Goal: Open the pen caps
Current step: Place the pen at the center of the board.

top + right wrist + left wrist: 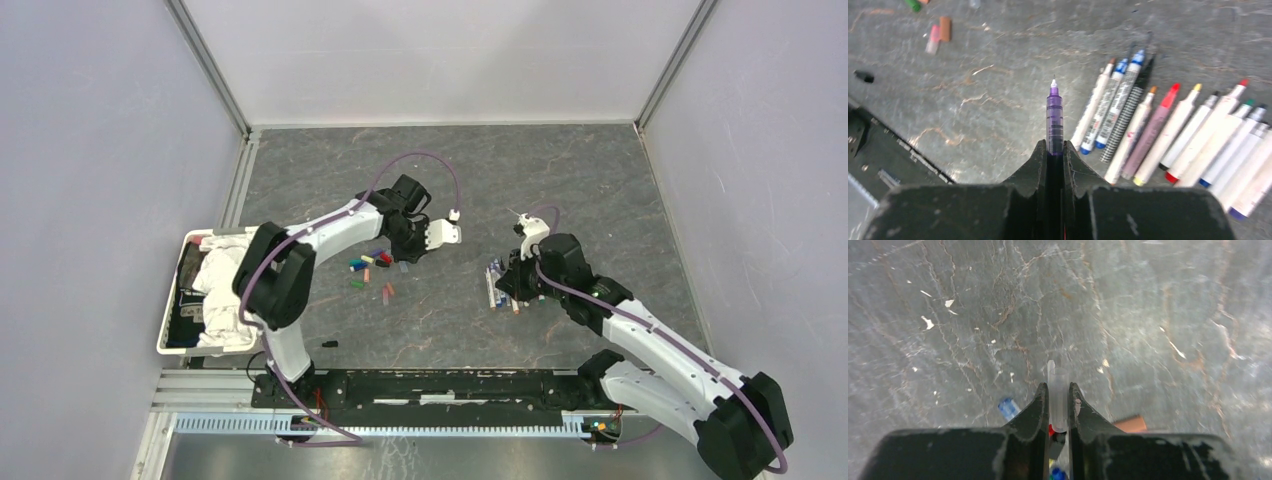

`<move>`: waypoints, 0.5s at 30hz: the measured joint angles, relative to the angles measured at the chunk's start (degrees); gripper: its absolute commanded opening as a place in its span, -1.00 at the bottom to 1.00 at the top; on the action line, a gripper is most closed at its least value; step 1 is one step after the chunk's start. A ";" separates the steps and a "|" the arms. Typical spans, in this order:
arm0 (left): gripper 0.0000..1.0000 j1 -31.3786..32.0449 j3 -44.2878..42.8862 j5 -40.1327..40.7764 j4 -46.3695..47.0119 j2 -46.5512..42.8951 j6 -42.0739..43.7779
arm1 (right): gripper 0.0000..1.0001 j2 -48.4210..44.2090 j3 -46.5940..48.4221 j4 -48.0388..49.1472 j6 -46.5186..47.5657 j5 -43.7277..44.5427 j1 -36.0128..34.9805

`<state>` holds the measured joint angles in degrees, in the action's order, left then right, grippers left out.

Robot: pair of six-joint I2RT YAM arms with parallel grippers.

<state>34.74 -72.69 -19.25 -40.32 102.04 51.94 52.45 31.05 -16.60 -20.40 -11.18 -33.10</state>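
My left gripper [1058, 386] is shut on a clear pen cap [1058, 390] that sticks out past the fingertips, above the table. Beneath it lie a blue cap [1008, 407] and a brown cap [1130, 423]. In the top view the left gripper [410, 245] hovers by the scattered coloured pen caps [370, 265]. My right gripper [1053, 145] is shut on a purple pen [1054, 112] whose white tip is bare. A row of several pens [1168, 135] lies just to its right, with bare tips. From above, the right gripper [515, 285] sits over that row [495, 285].
A white bin [165, 325] with crumpled white cloth stands at the table's left edge. A small black piece [329, 343] lies near the front rail. Pink [933, 40] and brown [945, 28] caps lie far left in the right wrist view.
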 measured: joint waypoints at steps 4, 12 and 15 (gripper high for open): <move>-0.57 0.00 0.13 1.57 3.52 5.05 -2.91 | -1.00 -1.64 -0.17 -0.28 -0.81 7.63 0.00; -0.06 0.11 0.35 4.33 6.21 6.82 -5.88 | -1.00 -1.95 -2.97 -0.17 -2.16 19.39 0.13; 0.20 0.11 0.35 4.87 6.01 6.78 -6.93 | -1.00 -0.79 -3.54 0.72 -2.49 22.86 0.17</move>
<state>34.85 -72.34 -14.37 -34.30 108.81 45.01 51.66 27.51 -15.88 -22.90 11.68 -32.93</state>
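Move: The left hand holds a clear cap; its landing spot lies about 5 cm below, 2 cm ahead and 2 cm to the right. At that table level, a clear blue cap lies 1 cm left and level with the hand, the red cap 5 cm left and 2 cm ahead, the brown cap 4 cm left and 4 cm back. From the right hand, holding the purple pen, the pen row's right end is some 11 cm right, 1 cm ahead and 10 cm down, its left-end pen 3 cm left, level, equally low. Straight down about 4 cm, easing slightly forward, the left hand lowers the clear cap to the table beside the clear blue cap, then opens its fingers and lets go, staying low. Rightward, and less far forward, the right hand carries the purple pen some 6 cm over the pen row towards its right end, sinking a little and turning about 20 degrees clockwise, grip kept. ##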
